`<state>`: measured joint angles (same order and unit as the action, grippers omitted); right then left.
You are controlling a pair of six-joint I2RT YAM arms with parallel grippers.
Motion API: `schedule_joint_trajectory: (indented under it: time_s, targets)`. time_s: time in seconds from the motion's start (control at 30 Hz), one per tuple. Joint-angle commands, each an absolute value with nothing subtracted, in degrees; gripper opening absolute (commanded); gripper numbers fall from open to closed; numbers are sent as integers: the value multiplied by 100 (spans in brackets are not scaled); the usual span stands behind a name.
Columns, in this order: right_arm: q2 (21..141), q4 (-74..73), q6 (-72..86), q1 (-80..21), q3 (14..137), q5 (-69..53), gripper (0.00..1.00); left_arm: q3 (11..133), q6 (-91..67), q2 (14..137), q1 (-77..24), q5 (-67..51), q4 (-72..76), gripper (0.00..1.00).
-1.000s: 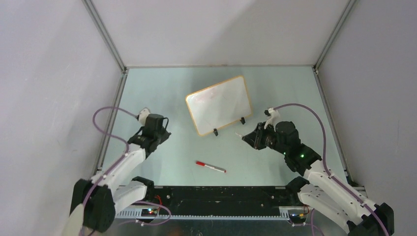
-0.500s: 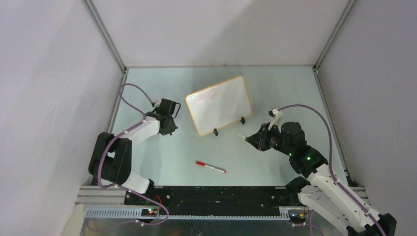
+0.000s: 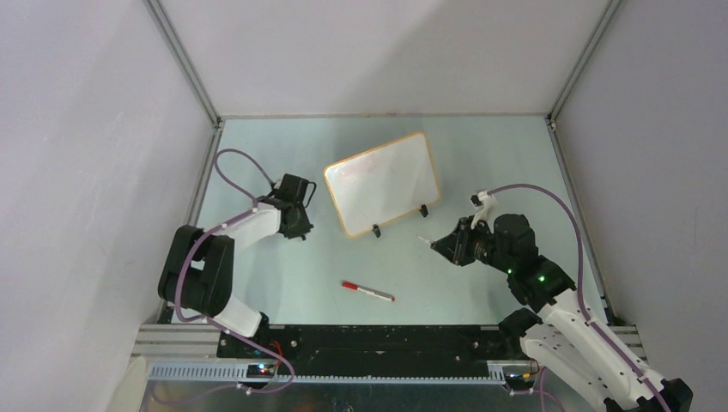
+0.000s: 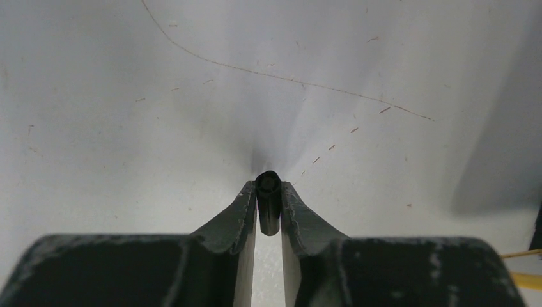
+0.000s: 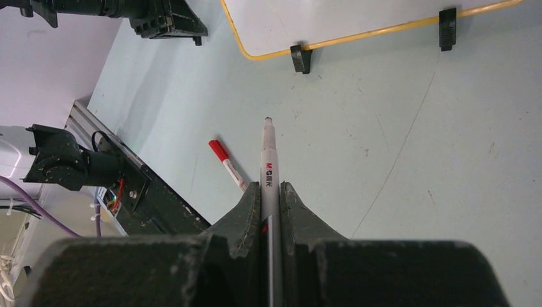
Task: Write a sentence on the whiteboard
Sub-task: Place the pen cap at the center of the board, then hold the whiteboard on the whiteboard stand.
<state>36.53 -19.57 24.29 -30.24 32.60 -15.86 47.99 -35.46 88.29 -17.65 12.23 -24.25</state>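
Observation:
The whiteboard (image 3: 382, 183) (image 5: 358, 16) lies in the middle of the table, orange-framed. No sentence is in view on its white face. My right gripper (image 3: 446, 246) (image 5: 270, 192) hovers right of the board's near edge, shut on a white marker (image 5: 268, 160). The marker's bare tip (image 3: 421, 239) points toward the board. Left of the board, my left gripper (image 3: 302, 230) (image 4: 268, 190) points down at a slant, close to the table. A small black cap (image 4: 269, 206) is pinched between its fingertips.
A second marker with a red cap (image 3: 367, 292) (image 5: 227, 165) lies on the table near the front rail (image 3: 369, 343). The board's two black clip feet (image 3: 376, 230) (image 3: 423, 210) stick out along its near edge. Enclosure walls close in the table's other sides.
My left arm has shifted slightly toward the board, and its gripper has gone lower. My right gripper has drifted slightly right with the marker.

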Motion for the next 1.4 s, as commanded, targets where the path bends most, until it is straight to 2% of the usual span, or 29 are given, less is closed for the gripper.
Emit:
schedule_joint_trajectory:
  time_s: [0.0,0.13,0.37,0.43,0.57,0.6,0.67,0.8,0.93,1.17,1.37]
  targets:
    - [3622,-1914,2337,-2974,3533,-1684,0,4662,-3381,8472,-1627,1159,-2270,23]
    - [3674,-1883,2352,-2946,3533,-1745,0,4526,-3274,8187,-1454,1058,-2288,38]
    - [3771,-1853,2420,-2931,3538,-1678,0,4172,-3329,7342,-1356,862,-2065,47]
    - [3816,-1930,2530,-2928,3590,-1560,0,3883,-3463,6891,-1353,704,-1728,53]
    - [3890,-2259,3041,-2931,3777,-959,0,3182,-3666,5786,-1353,406,-986,77]
    - [3866,-2338,3302,-2933,3834,-615,0,2988,-3683,5661,-1360,374,-888,88]
    - [3777,-2637,3759,-2943,3892,-134,0,2769,-3702,5342,-1361,223,-661,98]
    - [3546,-3239,4784,-2948,3961,688,0,2550,-3782,4955,-1356,-28,-537,99]
    - [3517,-3495,5250,-2941,3964,731,0,2331,-3828,4717,-1354,-179,-435,99]
    - [3340,-3367,4590,-2689,3965,339,0,1993,-3780,4399,-1363,-516,-122,99]
    - [3138,-3446,3859,-2003,4005,-228,0,1836,-3699,4095,-1365,-533,-38,100]
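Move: My left hand is already down at the table with the pen cap between its barely parted fingertips, the cap's middle about 1 cm under the hand point. From that hand the whiteboard's middle lies roughly 16 cm ahead and 21 cm right, some 4 cm higher, and the red marker about 16 cm back and 17 cm right, 2 cm lower. For my right hand, the cap is about 10 cm ahead, 34 cm left and 17 cm below. I let go of the pen cap on the table: my left fingers spread from nearly shut to wide open while the hand slips 2 cm left, then it climbs about 8 cm and draws back 4 cm, drifting right, the fingers tilting up to point more forward. My right hand keeps the uncapped marker, swinging some 7 cm right and turning 30 degrees clockwise, away from the cap. ##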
